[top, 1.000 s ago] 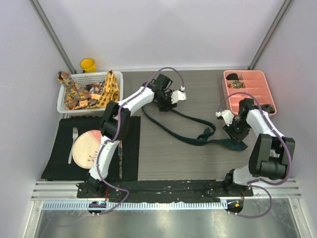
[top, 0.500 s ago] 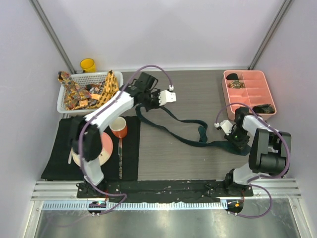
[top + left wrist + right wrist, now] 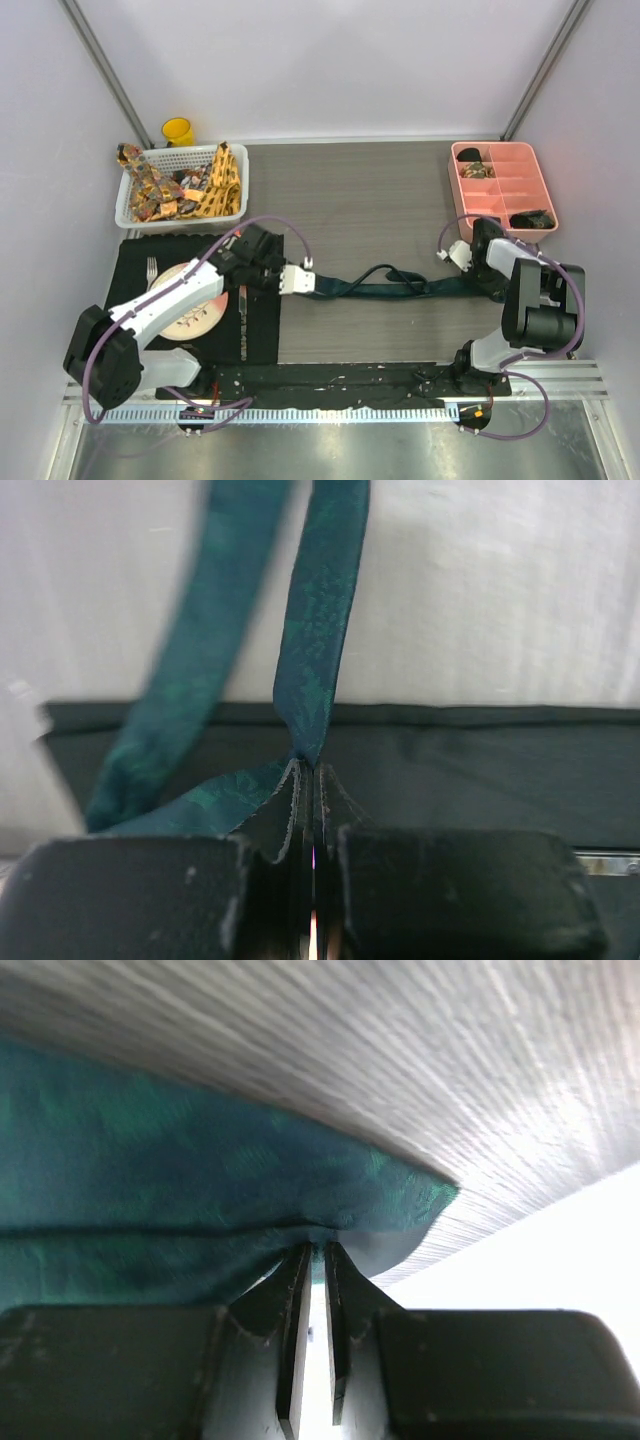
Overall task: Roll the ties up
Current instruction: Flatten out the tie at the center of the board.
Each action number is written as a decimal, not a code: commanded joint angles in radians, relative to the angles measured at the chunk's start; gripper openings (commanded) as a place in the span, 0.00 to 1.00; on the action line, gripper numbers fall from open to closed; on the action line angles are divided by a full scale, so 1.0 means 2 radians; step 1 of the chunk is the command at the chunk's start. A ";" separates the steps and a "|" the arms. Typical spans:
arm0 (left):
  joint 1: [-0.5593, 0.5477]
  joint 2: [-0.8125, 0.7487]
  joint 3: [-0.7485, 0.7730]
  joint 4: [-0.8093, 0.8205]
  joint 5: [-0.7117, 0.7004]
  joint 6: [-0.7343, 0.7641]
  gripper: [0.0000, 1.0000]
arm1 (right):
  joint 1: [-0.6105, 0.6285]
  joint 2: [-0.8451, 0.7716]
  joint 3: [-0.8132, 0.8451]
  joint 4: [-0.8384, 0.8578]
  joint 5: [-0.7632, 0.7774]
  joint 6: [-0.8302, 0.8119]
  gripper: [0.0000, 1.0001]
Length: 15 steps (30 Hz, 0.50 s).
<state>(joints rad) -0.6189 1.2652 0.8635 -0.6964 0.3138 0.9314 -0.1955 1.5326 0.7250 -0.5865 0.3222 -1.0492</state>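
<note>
The dark teal tie (image 3: 400, 289) lies stretched left to right across the middle of the wooden table, with a small wavy loop near its centre. My left gripper (image 3: 302, 281) is shut on its middle part by the right edge of the black placemat; in the left wrist view the teal fabric (image 3: 318, 630) runs up from the closed gripper (image 3: 309, 770). My right gripper (image 3: 487, 280) is shut on the tie's wide end; the right wrist view shows the fabric (image 3: 200, 1180) pinched at the fingertips (image 3: 315, 1250). Yellow-orange and brownish patterned ties (image 3: 190, 185) lie heaped in the white basket.
The white basket (image 3: 125, 212) stands at the back left with a yellow cup (image 3: 178, 131) behind it. A pink divided tray (image 3: 505, 170) is at the back right. The black placemat (image 3: 120, 330) holds a plate (image 3: 195, 315), a fork (image 3: 150, 275) and a knife (image 3: 243, 315).
My left arm swung from the back middle to the front left with the tie's middle part, pulling the curled tie out nearly straight. My right gripper stayed at the wide end.
</note>
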 commanded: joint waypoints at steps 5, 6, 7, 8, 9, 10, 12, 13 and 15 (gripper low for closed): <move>-0.036 -0.018 -0.073 0.057 -0.039 0.018 0.01 | -0.006 0.005 0.006 0.040 -0.079 -0.015 0.24; -0.038 -0.016 -0.081 0.070 -0.044 0.014 0.08 | -0.007 -0.003 0.037 0.018 -0.092 -0.006 0.29; -0.039 -0.014 -0.083 0.075 -0.049 0.010 0.13 | -0.008 -0.011 0.054 -0.031 -0.123 0.000 0.33; -0.039 -0.014 -0.084 0.079 -0.056 0.001 0.19 | -0.008 -0.019 0.073 -0.059 -0.142 0.003 0.36; -0.039 -0.012 -0.079 0.080 -0.057 -0.006 0.31 | -0.007 -0.033 0.110 -0.085 -0.154 0.005 0.38; -0.039 -0.012 -0.076 0.080 -0.057 -0.013 0.36 | -0.007 -0.039 0.129 -0.126 -0.185 0.018 0.44; -0.039 -0.018 -0.067 0.078 -0.053 -0.028 0.44 | -0.003 -0.043 0.185 -0.164 -0.236 0.031 0.48; -0.039 -0.022 -0.065 0.078 -0.050 -0.032 0.46 | 0.003 -0.041 0.201 -0.193 -0.248 0.048 0.52; -0.039 -0.033 -0.065 0.080 -0.040 -0.038 0.53 | 0.025 -0.032 0.241 -0.218 -0.279 0.067 0.52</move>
<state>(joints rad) -0.6930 1.2396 0.6998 -0.5865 0.2173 0.9012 -0.2024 1.4994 1.0504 -0.8238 -0.0151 -1.0119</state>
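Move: The left hand holds the tie's left loop, the tie's middle lying about 32 cm to its right, level fore-and-aft, roughly 6 cm lower; the knife is some 8 cm left and 8 back, the cup 10 left and 9 ahead. The right hand is at the tie's other end, the tie's middle about 26 cm to its left, level with it, and the pink tray some 25 cm ahead and 2 right. Left hand sinks and backs about 4 cm, releasing the tie; right hand frees its end, rising forward-left 7 cm. ##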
